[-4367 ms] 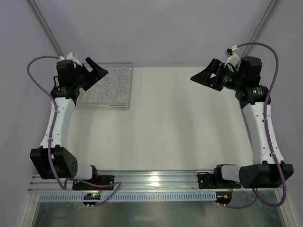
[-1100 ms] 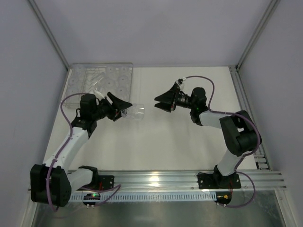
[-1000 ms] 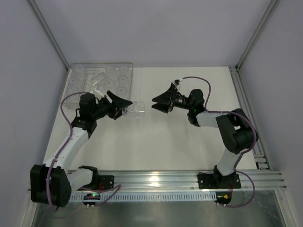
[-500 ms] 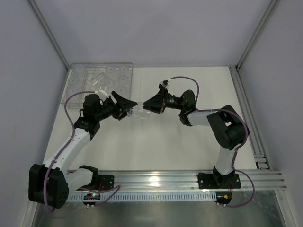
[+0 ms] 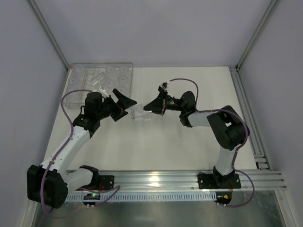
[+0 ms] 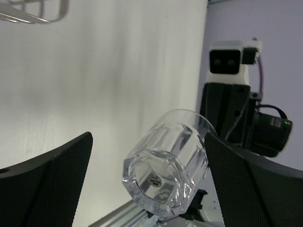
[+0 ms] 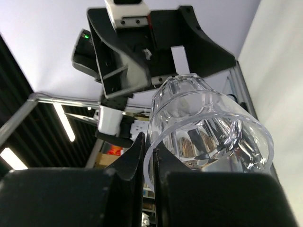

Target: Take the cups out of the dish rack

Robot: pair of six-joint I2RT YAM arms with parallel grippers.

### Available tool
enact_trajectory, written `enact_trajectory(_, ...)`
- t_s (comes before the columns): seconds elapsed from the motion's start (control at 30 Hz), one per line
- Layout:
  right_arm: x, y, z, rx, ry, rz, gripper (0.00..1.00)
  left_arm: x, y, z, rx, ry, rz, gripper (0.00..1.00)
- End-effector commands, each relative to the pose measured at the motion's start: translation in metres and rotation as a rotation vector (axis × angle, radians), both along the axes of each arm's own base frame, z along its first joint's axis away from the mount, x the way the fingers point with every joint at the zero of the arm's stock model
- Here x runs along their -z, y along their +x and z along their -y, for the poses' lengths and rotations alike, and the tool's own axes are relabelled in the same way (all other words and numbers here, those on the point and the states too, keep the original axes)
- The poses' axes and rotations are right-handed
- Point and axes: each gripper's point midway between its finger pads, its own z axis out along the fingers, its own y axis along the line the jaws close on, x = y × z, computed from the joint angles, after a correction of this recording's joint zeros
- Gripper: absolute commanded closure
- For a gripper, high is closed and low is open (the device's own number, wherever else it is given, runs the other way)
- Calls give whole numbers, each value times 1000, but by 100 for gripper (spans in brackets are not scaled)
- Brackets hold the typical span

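A clear plastic cup (image 5: pixel 140 114) hangs on its side above the table's middle, between the two grippers. My right gripper (image 5: pixel 148 108) is shut on its rim; in the right wrist view the thin rim of the cup (image 7: pixel 208 127) is pinched between the two black fingers of the right gripper (image 7: pixel 150 151). My left gripper (image 5: pixel 125 106) is open, its fingers spread on both sides of the base of the cup (image 6: pixel 168 168) without touching it. The dish rack (image 5: pixel 99 80) sits at the far left with several clear cups (image 5: pixel 94 78) in it.
A metal rail (image 5: pixel 156 179) runs along the near edge, where both arm bases are bolted. Grey walls close in the table on the left, right and back. A corner of the rack's wire (image 6: pixel 33 9) shows at the top left of the left wrist view.
The right gripper moved left to the cup and shut on its rim. The left gripper, which held the cup, opened wide.
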Motion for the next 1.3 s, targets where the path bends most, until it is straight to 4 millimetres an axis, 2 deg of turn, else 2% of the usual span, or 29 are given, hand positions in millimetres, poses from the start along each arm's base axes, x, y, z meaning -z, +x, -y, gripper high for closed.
enact_trajectory(0.0,-20,-25,7,0,-28,249,96,11,8,-45,-143,279,-9,0)
enact_trajectory(0.1,-1,-28,12,26,-161,285,96,15,6,-76,-233,445,-28,0)
enact_trajectory(0.13,-1,-27,10,32,-199,328,96,15,5,-88,-272,495,-30,0)
enact_trajectory(0.17,25,-34,15,-1,-340,211,96,19,2,-97,-292,540,-45,0)
enact_trajectory(0.2,36,-33,12,30,-464,425,96,15,4,-115,-354,613,-36,0)
enact_trajectory(0.23,15,-25,5,47,-559,533,96,15,4,-122,-372,648,-35,0)
enact_trajectory(0.27,47,-45,22,-19,-804,469,96,14,5,-127,-386,679,-32,0)
enact_trajectory(0.3,55,-53,15,-47,-957,662,96,11,6,-137,-413,730,-26,0)
enact_trajectory(0.33,52,-60,18,-95,-1067,673,96,12,7,-140,-417,751,-29,0)
enact_trajectory(0.37,52,-67,13,-124,-1105,717,96,11,10,-142,-421,766,-25,0)
enact_trajectory(0.4,58,-65,14,-128,-1178,758,96,10,12,-144,-424,780,-22,0)
enact_trajectory(0.43,59,-79,1,-170,-1198,805,96,9,16,-149,-439,808,-26,0)
enact_trajectory(0.47,68,-88,5,-215,-1252,804,96,7,18,-152,-449,822,-25,0)
enact_trajectory(0.67,100,-133,-13,-386,-1368,875,96,-5,35,-170,-514,851,9,0)
enact_trajectory(0.73,107,-138,-16,-398,-1412,897,96,-7,42,-179,-540,844,14,0)
enact_trajectory(0.77,115,-147,-21,-429,-1418,915,96,-7,45,-180,-533,840,17,0)
enact_trajectory(0.93,118,-159,-44,-450,-1407,954,96,2,61,-197,-546,854,-10,0)
enact_trajectory(1.1,111,-168,-72,-464,-1338,975,96,6,80,-203,-546,822,3,0)
enact_trajectory(1.27,118,-172,-77,-493,-1338,984,96,20,97,-211,-547,800,-19,0)
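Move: The cup hangs by its rim in the right gripper's shut fingers, its middle about 4 cm left, 1 cm back and 3 cm below. Its clear spot, by the near table edge, is some 17 cm back, 9 cm left and 21 cm below. From the empty left hand, the dish rack's middle lies 26 cm ahead, 20 cm left and 18 cm lower; the rack's front-right cup is 20 cm ahead, 5 cm left and 16 cm lower, and the held cup 7 cm right, level fore-and-aft, 2 cm lower. Keep the right gripper pinched on the cup's rim and sweep it back about 17 cm towards the near edge, drifting left, swinging the fingers from pointing left to pointing down; sink some 15 cm, then ease up 3 cm and farther left. Meanwhile draw the left gripper, still wide open, off the cup, some 20 cm left, then forward towards the rack, sinking slightly and turning its fingers forward-down. ##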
